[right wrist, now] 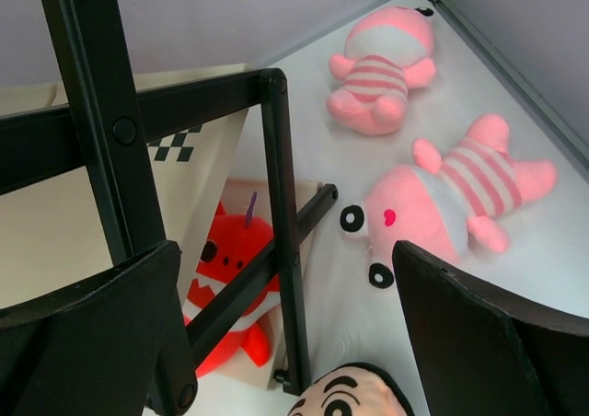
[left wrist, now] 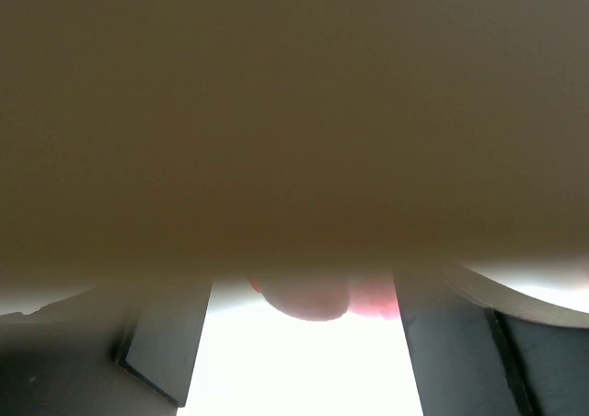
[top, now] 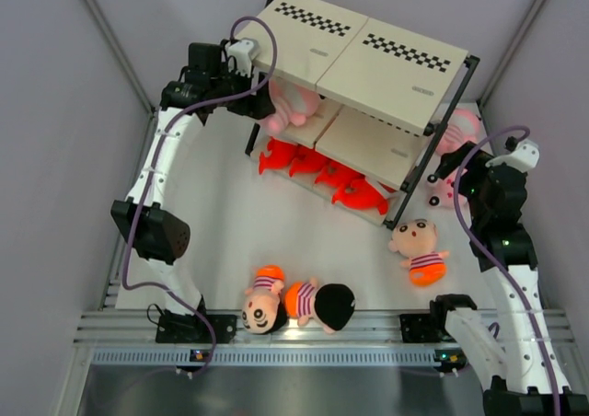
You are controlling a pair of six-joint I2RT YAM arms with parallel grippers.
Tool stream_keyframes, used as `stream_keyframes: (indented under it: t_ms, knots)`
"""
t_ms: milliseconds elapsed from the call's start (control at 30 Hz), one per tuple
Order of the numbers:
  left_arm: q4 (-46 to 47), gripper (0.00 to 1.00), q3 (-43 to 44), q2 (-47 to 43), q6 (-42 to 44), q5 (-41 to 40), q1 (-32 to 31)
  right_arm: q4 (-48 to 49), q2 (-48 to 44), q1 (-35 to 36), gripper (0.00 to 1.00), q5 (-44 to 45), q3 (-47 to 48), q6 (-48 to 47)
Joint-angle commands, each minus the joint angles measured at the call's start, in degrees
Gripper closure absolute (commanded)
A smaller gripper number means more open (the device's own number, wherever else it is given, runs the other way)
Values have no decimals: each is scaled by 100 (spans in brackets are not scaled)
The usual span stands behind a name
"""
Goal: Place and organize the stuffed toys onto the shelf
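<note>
The shelf (top: pixel 368 57) stands at the back of the table. My left gripper (top: pixel 260 103) reaches in at its left end, under the top board. It is open, and a pale pink plush (top: pixel 290 112) lies on the middle tier just past its fingertips (left wrist: pixel 166 342); the plush shows between them in the left wrist view (left wrist: pixel 304 298). My right gripper (top: pixel 448 169) is open and empty beside the shelf's right frame post (right wrist: pixel 281 204). Two pink plush animals (right wrist: pixel 382 66) (right wrist: pixel 451 204) lie on the table beyond it. One boy doll (top: pixel 419 248) lies below it, and two more (top: pixel 262 306) (top: pixel 322 306) lie near the front edge.
Several red plush toys (top: pixel 322 172) fill the bottom tier, and one shows in the right wrist view (right wrist: pixel 230 260). The underside of a cream board (left wrist: pixel 294 112) fills most of the left wrist view. Grey walls close in on both sides and the back.
</note>
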Motion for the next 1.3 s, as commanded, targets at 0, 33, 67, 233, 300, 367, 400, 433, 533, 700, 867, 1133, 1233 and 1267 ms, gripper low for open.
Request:
stream_keyframes:
  t_ms: [0,33,67,233,300,367,400,433,533,700,867,1133,1233,1267]
  knots:
    - [13,18,104,-579,199,-71,-10,162,-74,-25,1,-84,99,-8]
    - [13,18,69,-667,244,-107,-10,144,-57,-25,1,-93,99,-17]
    - [13,17,34,-746,279,-151,-10,75,-22,-25,1,-85,117,-8]
    - [14,16,-413,-1458,472,-441,-1,-488,320,-25,1,618,336,97]
    - [13,19,-624,-1817,568,-555,-1,-655,418,-60,1,776,372,133]
    - [13,25,-1116,-2082,718,-635,-1,-708,550,-69,1,812,337,211]
    - [13,35,-1318,-2309,910,-644,-1,-717,602,-69,0,829,276,247]
    - [22,41,-1763,-2416,1008,-652,-1,-708,690,-277,0,830,240,291]
    - [13,54,-2505,-2558,1237,-723,-1,-516,919,-849,1,225,65,431]
    - [22,56,-2849,-2190,1307,-355,-10,-85,1314,-2238,6,-1244,-94,660]
    - [452,56,-2744,-1741,1255,-362,-194,74,1771,-2371,9,-1306,-103,581]
    - [954,55,-2305,-1108,904,-591,-415,469,2553,-3048,25,-1404,117,660]
    - [1007,55,-1988,-941,754,-503,-423,548,2957,-3048,28,-1306,371,546]
    - [1033,55,-1857,-845,728,-503,-432,583,3071,-3048,28,-1132,494,537]
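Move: The left fingers are already mostly open beside the shelved pink toy, whose middle is about 6 cm to their right, roughly 1 cm ahead and 1 cm lower; the leftmost red toy lies some 24 cm below that hand and 2 cm to its right, level fore and aft. From the right hand, the nearer pink toy is about 7 cm ahead, 7 cm right and 24 cm down. At the same depth are the farther pink toy, 22 cm ahead and 7 cm right, and the boy doll, 10 cm back and 3 cm left. The left hand backs out from the shelved pink toy about 10 cm while rising 7 cm, then dips some 15 cm and eases forward and to the right again, its fingers narrowed to about half open, to end just below the toy's feet at the shelf edge. Meanwhile the right hand sinks about 14 cm and swings 13 cm to the right towards the nearer pink toy, tipping down and turning clockwise some 20 degrees each, its left side rising and its fingers starting to close while still well above the toy. ##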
